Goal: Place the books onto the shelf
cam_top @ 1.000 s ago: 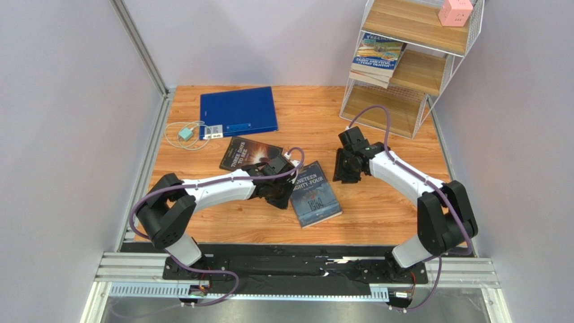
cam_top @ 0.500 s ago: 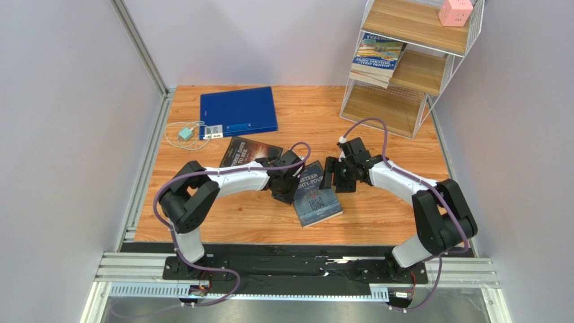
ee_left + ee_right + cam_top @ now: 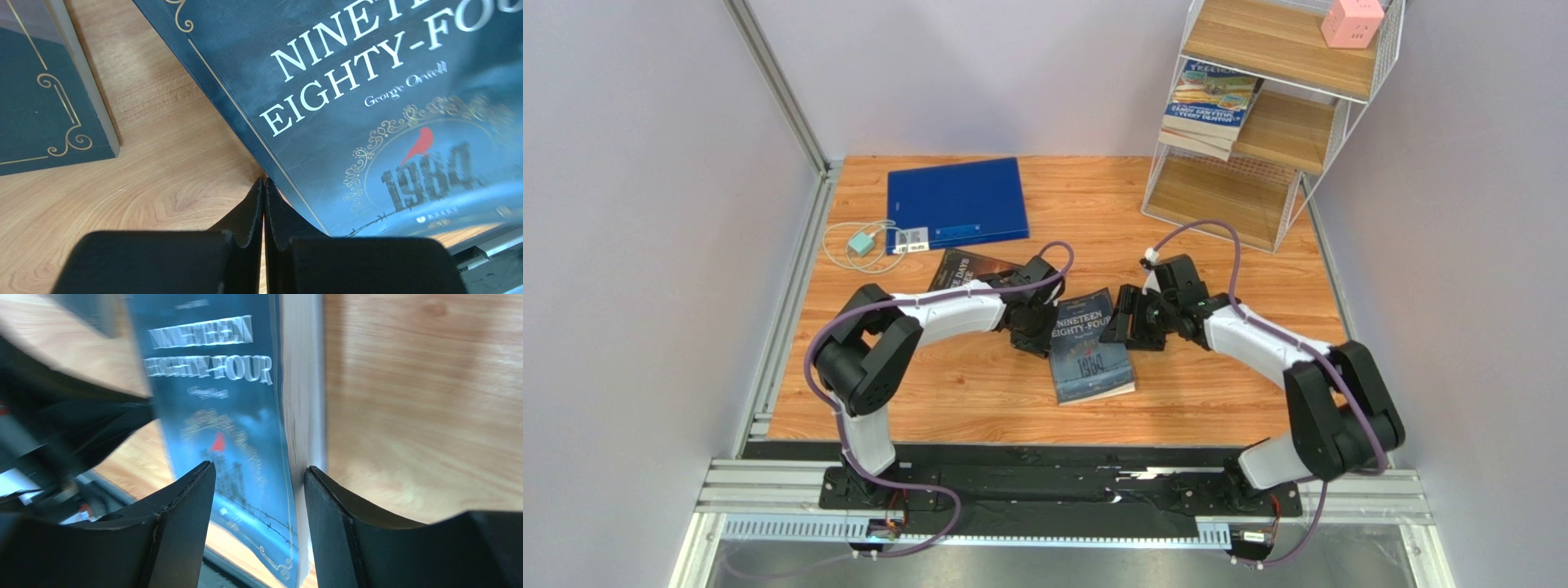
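Observation:
The navy "Nineteen Eighty-Four" book [image 3: 1090,352] [image 3: 380,92] [image 3: 227,422] lies on the table between both arms. My left gripper [image 3: 1035,332] [image 3: 264,184] is shut, holds nothing, and its tips rest against the book's spine edge. My right gripper [image 3: 1123,321] [image 3: 261,478] is open and straddles the book's opposite page edge without closing on it. The dark "Three Days to See" book [image 3: 955,266] [image 3: 43,98] sits to the left, partly under the left arm. Other books [image 3: 1210,104] are stacked on the middle board of the white wire shelf [image 3: 1320,147] at the back right.
A large blue binder [image 3: 956,202] lies at the back of the table. Beside it is a small teal item with a white cable [image 3: 860,243]. A pink cube [image 3: 1351,22] sits on the shelf's top board. A metal frame post [image 3: 787,98] borders the left side.
My left gripper moved in against the navy book's spine edge, and the book slid and turned slightly. My right gripper opened and swung left onto the book's right edge.

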`<action>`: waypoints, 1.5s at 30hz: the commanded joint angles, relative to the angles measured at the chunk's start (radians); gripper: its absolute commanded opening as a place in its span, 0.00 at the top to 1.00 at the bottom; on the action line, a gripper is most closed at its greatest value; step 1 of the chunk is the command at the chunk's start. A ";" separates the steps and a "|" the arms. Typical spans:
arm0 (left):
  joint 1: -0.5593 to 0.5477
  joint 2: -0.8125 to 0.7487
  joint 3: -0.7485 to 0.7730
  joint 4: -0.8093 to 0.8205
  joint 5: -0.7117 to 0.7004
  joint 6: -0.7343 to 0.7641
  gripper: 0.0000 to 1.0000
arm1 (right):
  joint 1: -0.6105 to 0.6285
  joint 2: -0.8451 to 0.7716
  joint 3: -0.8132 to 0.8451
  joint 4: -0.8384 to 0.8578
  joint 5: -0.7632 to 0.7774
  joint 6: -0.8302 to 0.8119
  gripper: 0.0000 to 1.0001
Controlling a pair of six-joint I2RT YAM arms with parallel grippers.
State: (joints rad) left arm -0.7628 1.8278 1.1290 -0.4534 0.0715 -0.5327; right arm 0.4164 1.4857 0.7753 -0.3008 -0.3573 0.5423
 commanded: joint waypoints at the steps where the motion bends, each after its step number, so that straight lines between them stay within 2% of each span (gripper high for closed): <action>1: -0.001 0.068 0.003 0.015 -0.013 0.014 1.00 | 0.007 -0.146 -0.002 0.146 -0.109 0.062 0.41; 5: -0.001 0.077 0.008 0.035 0.008 0.010 1.00 | 0.009 -0.148 -0.008 0.149 -0.123 0.045 0.41; 14: 0.000 0.082 0.057 0.019 -0.002 0.014 1.00 | 0.012 0.042 -0.027 0.189 -0.209 0.053 0.43; 20: 0.002 0.090 0.087 0.021 0.008 0.013 1.00 | 0.012 0.096 -0.033 0.230 -0.235 0.067 0.46; 21: 0.003 0.085 0.087 0.019 0.005 0.014 1.00 | 0.012 0.097 -0.033 0.230 -0.235 0.068 0.58; 23: 0.005 0.059 0.072 0.016 -0.028 0.017 1.00 | 0.012 0.093 -0.033 0.235 -0.232 0.070 0.71; 24: 0.008 0.044 0.063 0.013 -0.041 0.020 1.00 | 0.012 0.088 -0.030 0.233 -0.223 0.070 0.81; 27: 0.036 -0.031 -0.001 -0.004 -0.070 0.019 0.75 | 0.012 0.050 -0.019 0.224 -0.203 0.070 0.90; 28: 0.057 -0.057 -0.047 -0.001 -0.070 0.019 0.39 | 0.010 0.030 -0.012 0.218 -0.200 0.064 0.90; 29: 0.066 -0.117 -0.075 0.008 -0.068 0.014 0.27 | 0.012 0.021 -0.004 0.216 -0.200 0.064 0.91; 31: 0.091 -0.191 -0.176 0.083 -0.056 0.008 0.10 | 0.012 -0.005 0.024 0.215 -0.212 0.058 0.92; 35: 0.126 -0.388 -0.351 0.321 0.085 0.000 0.07 | 0.012 -0.050 0.070 0.226 -0.255 0.058 0.93; 36: 0.131 -0.407 -0.376 0.394 0.096 -0.004 0.03 | 0.012 -0.057 0.081 0.235 -0.279 0.059 0.94; 38: 0.146 -0.439 -0.417 0.444 0.135 -0.009 0.03 | 0.012 -0.080 0.113 0.235 -0.299 0.064 0.94; 41: 0.164 -0.452 -0.466 0.605 0.248 -0.033 0.00 | 0.010 -0.111 0.136 0.246 -0.334 0.079 0.94; 44: 0.171 -0.429 -0.520 0.832 0.359 -0.099 0.00 | 0.012 -0.130 0.139 0.275 -0.367 0.113 0.95; 45: 0.174 -0.415 -0.534 0.961 0.381 -0.116 0.00 | 0.012 -0.131 0.137 0.285 -0.377 0.125 0.95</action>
State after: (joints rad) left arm -0.6006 1.4029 0.6392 0.0963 0.2775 -0.5671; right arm 0.4278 1.4082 0.8650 -0.1127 -0.6456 0.6167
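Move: Nineteen Eighty-Four lies face up between the hands. From the shut left fingers at its spine, its middle is about 6 cm to the right, 2 cm ahead and 1 cm lower; from the half-open right hand at its fore edge, some 6 cm left, 1 cm back and 2 cm lower. From the left hand, Three Days to See lies some 10 cm left and 11 cm ahead, and the blue folder about 15 cm left and 25 cm ahead, both about 1 cm lower. The right hand, half open, hops up about 5 cm and sinks again while working 3 cm left over the fore edge, then shuts on the front cover and lifts it some 10 cm, edging left and forward and tilting further over. The left hand first keeps its shut fingertips at the spine, creeping a little right and forward, then opens wide, pulls off to the left, and finally rises about 5 cm, rolling as it swings partly back. ##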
